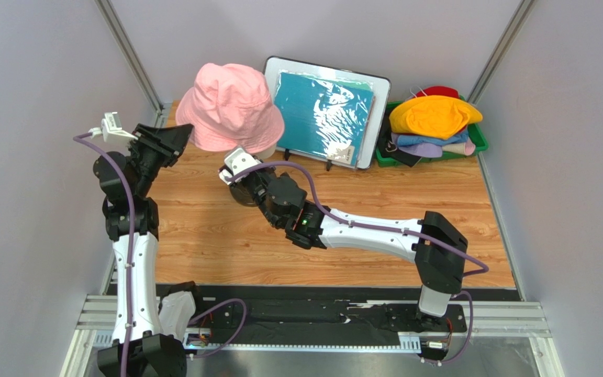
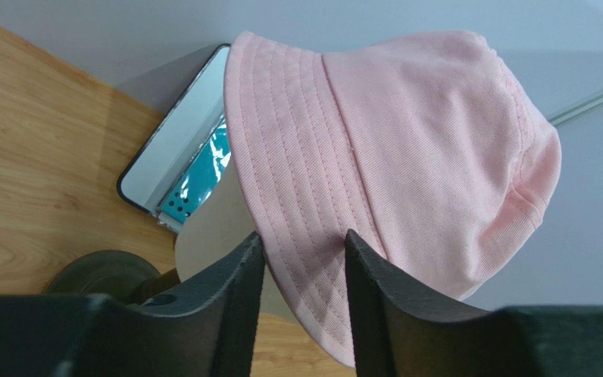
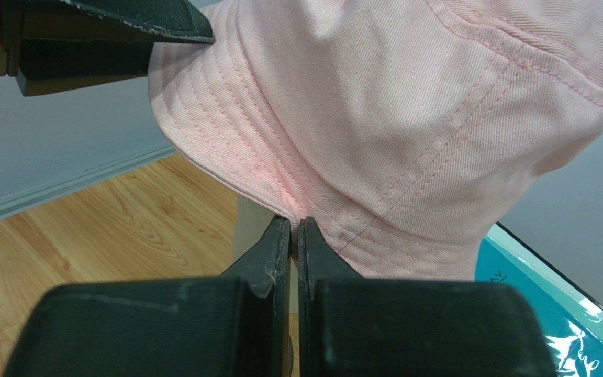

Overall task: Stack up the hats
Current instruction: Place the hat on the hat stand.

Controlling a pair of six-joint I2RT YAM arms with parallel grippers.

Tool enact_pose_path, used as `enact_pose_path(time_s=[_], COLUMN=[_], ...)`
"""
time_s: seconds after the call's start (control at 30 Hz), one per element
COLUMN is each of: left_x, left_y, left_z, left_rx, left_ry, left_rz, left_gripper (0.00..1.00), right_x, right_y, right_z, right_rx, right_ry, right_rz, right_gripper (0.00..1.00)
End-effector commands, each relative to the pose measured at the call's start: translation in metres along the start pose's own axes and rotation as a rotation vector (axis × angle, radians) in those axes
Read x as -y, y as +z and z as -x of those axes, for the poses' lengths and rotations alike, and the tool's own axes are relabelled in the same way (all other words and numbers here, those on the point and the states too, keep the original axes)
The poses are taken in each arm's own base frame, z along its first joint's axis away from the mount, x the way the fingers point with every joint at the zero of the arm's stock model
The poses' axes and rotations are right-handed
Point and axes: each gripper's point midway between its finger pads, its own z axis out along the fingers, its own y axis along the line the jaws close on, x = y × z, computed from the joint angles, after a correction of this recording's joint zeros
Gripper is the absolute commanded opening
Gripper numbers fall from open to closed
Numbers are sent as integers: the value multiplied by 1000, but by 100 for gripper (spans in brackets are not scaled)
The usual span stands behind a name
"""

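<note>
A pink hat [image 1: 230, 102] sits on a cream mannequin head [image 2: 210, 236] at the back of the wooden table. My left gripper [image 1: 183, 137] is at the hat's left side. In the left wrist view its jaws [image 2: 303, 239] stand apart with the pink hat's [image 2: 407, 141] stitched brim between them, and a gap still shows. My right gripper [image 3: 297, 221] is shut, its tips pinching the front brim of the pink hat [image 3: 407, 102]. More hats lie piled at the back right, with an orange-yellow hat [image 1: 434, 116] on top, a red hat [image 1: 438, 92] behind and a blue hat [image 1: 426, 141] beneath.
The pile of hats rests in a green bin [image 1: 479, 140] in the back right corner. A teal sheet in a white frame [image 1: 324, 118] leans on a stand between the head and the bin. The head's dark round base [image 2: 108, 275] stands on the wood. Grey walls close in on both sides.
</note>
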Motion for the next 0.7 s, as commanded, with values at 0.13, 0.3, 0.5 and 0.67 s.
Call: enact_pose_path(time_s=[0.13, 0.3, 0.5, 0.67], left_x=[24, 7, -37, -64], left_y=[7, 14, 18, 29], left_z=[24, 20, 7, -7], left_rx=[89, 72, 58, -4], left_ry=[11, -12, -27, -37], left_rz=[-106, -62, 86, 142], left_gripper=[17, 0, 0, 0], right_x=[-15, -14, -7, -2], right_y=[-6, -7, -9, -13], right_z=[-1, -3, -2, 4], right_rx=[-39, -48, -64, -71], right_ry=[36, 35, 33, 45], right_rz=[85, 88, 63, 67], right_gripper=[0, 0, 0, 0])
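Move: The pink hat's middle lies about 4 cm ahead of the left hand, 10 cm to its right and 3 cm above, with its near-left brim already between the open fingers. The hat stand's head, under the hat, is some 4 cm ahead and 12 cm right; the teal packet is 13 cm ahead, 28 cm right and well below. From the right hand, already pinching the front brim, the head is roughly 8 cm ahead and 2 cm right. Shut the left gripper from half open to pinch the edge of the pink hat's brim while lifting it about 1 cm. Then keep that hold, edge it forward to some 2 cm in all, slightly left, and lower it about 2.5 cm beside the stand's head. Leave the right gripper nearly in place on the front brim, tipping a few degrees downward. ##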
